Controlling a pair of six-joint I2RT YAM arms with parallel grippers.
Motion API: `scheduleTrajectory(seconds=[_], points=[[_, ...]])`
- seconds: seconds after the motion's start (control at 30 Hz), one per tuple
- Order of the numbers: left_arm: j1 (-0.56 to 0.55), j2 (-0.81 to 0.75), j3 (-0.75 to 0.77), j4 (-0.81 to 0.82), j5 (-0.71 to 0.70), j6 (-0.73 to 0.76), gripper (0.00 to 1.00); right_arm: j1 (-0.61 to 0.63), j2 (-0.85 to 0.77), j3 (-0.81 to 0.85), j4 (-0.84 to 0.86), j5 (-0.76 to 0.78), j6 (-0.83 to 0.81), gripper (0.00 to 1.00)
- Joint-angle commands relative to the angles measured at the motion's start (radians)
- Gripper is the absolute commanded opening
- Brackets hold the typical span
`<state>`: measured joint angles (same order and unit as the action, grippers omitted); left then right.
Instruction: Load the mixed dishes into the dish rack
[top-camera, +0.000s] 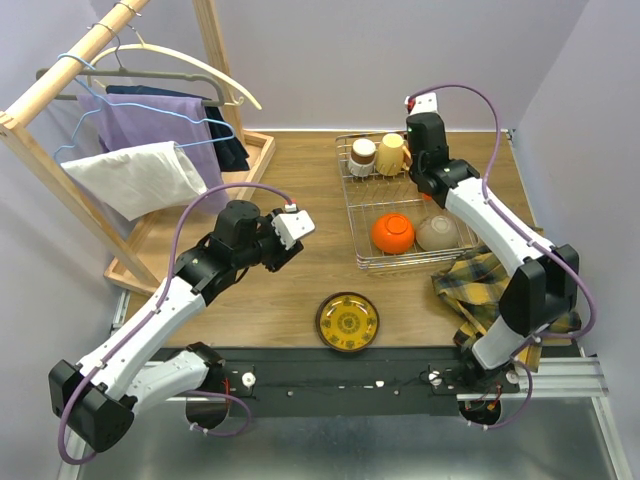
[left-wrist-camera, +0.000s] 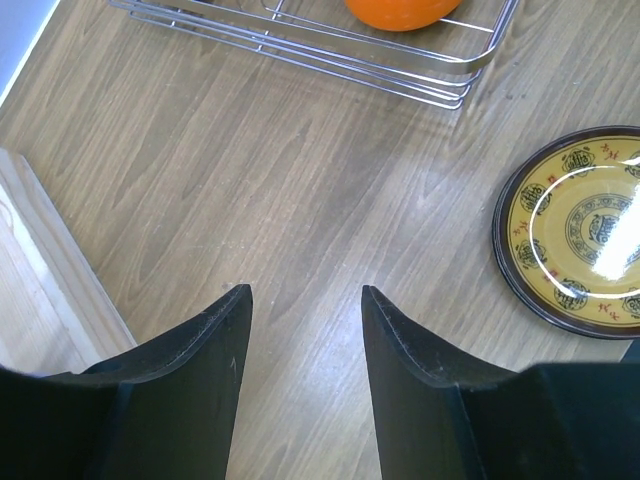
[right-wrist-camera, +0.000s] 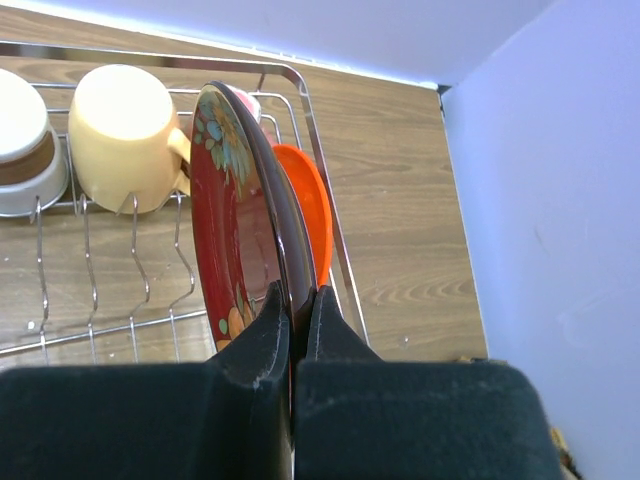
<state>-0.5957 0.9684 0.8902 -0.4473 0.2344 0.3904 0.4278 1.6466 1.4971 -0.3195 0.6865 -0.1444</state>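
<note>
My right gripper (right-wrist-camera: 300, 300) is shut on the rim of the red flowered plate (right-wrist-camera: 235, 200), holding it upright on edge above the dish rack (right-wrist-camera: 320, 160) at its back right. An orange dish (right-wrist-camera: 312, 215) stands just behind the plate. A cream mug (right-wrist-camera: 125, 135) and a white-and-brown cup (right-wrist-camera: 25, 140) sit to its left. In the top view the rack (top-camera: 352, 215) also holds an orange bowl (top-camera: 392, 232) and a beige bowl (top-camera: 437, 232). A yellow plate with a dark rim (top-camera: 347, 322) lies on the table. My left gripper (left-wrist-camera: 305, 300) hangs open over bare wood, left of that plate (left-wrist-camera: 580, 230).
A plaid cloth (top-camera: 480, 285) lies right of the rack's front corner, under my right arm. A wooden clothes rack with hangers and garments (top-camera: 130, 150) and its tray fill the left back of the table. Walls stand close behind and on the right.
</note>
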Motion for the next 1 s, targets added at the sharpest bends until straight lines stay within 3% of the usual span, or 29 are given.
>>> scheduleTrajectory(seconds=[0.0,0.8,0.9,0.93,0.97], points=[[0.008,0.003,0.003,0.009,0.042,-0.016,0.56,-0.027,0.031,0.048,0.091,-0.028,-0.076,0.01],[0.036,0.047,0.006,0.018,0.059,-0.036,0.57,-0.104,0.245,0.137,0.013,-0.053,-0.049,0.01],[0.04,0.047,0.006,0.015,0.062,-0.042,0.57,-0.107,0.223,0.12,-0.009,-0.071,-0.031,0.26],[0.039,0.046,0.004,0.015,0.065,-0.042,0.58,-0.107,0.211,0.114,-0.012,-0.074,-0.03,0.43],[0.039,0.043,-0.003,0.016,0.072,-0.044,0.59,-0.107,0.202,0.109,-0.016,-0.077,-0.027,0.51]])
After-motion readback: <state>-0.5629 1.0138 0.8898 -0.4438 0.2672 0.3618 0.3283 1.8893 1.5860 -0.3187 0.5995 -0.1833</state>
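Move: The right hand holds the red flowered plate on edge. Its slot in the dish rack lies about 9 cm ahead, 2 cm right and 13 cm below. The orange plate stands 3 cm right of that slot; the yellow mug is about 11 cm ahead and 8 cm left of the hand, the pink mug 16 cm straight ahead, both some 13 cm lower. From the left hand the slot is roughly 32 cm ahead, 37 cm right and 8 cm lower. Down about 8 cm and forward about 5 cm, with a slight shift right early on, the right hand lowers the red plate edge-on into the rack close along the left side of the orange plate, tipping some 10 degrees further downward. Near the bottom it stops going forward, and the fingers begin opening off the rim, reaching roughly a third of their range. ##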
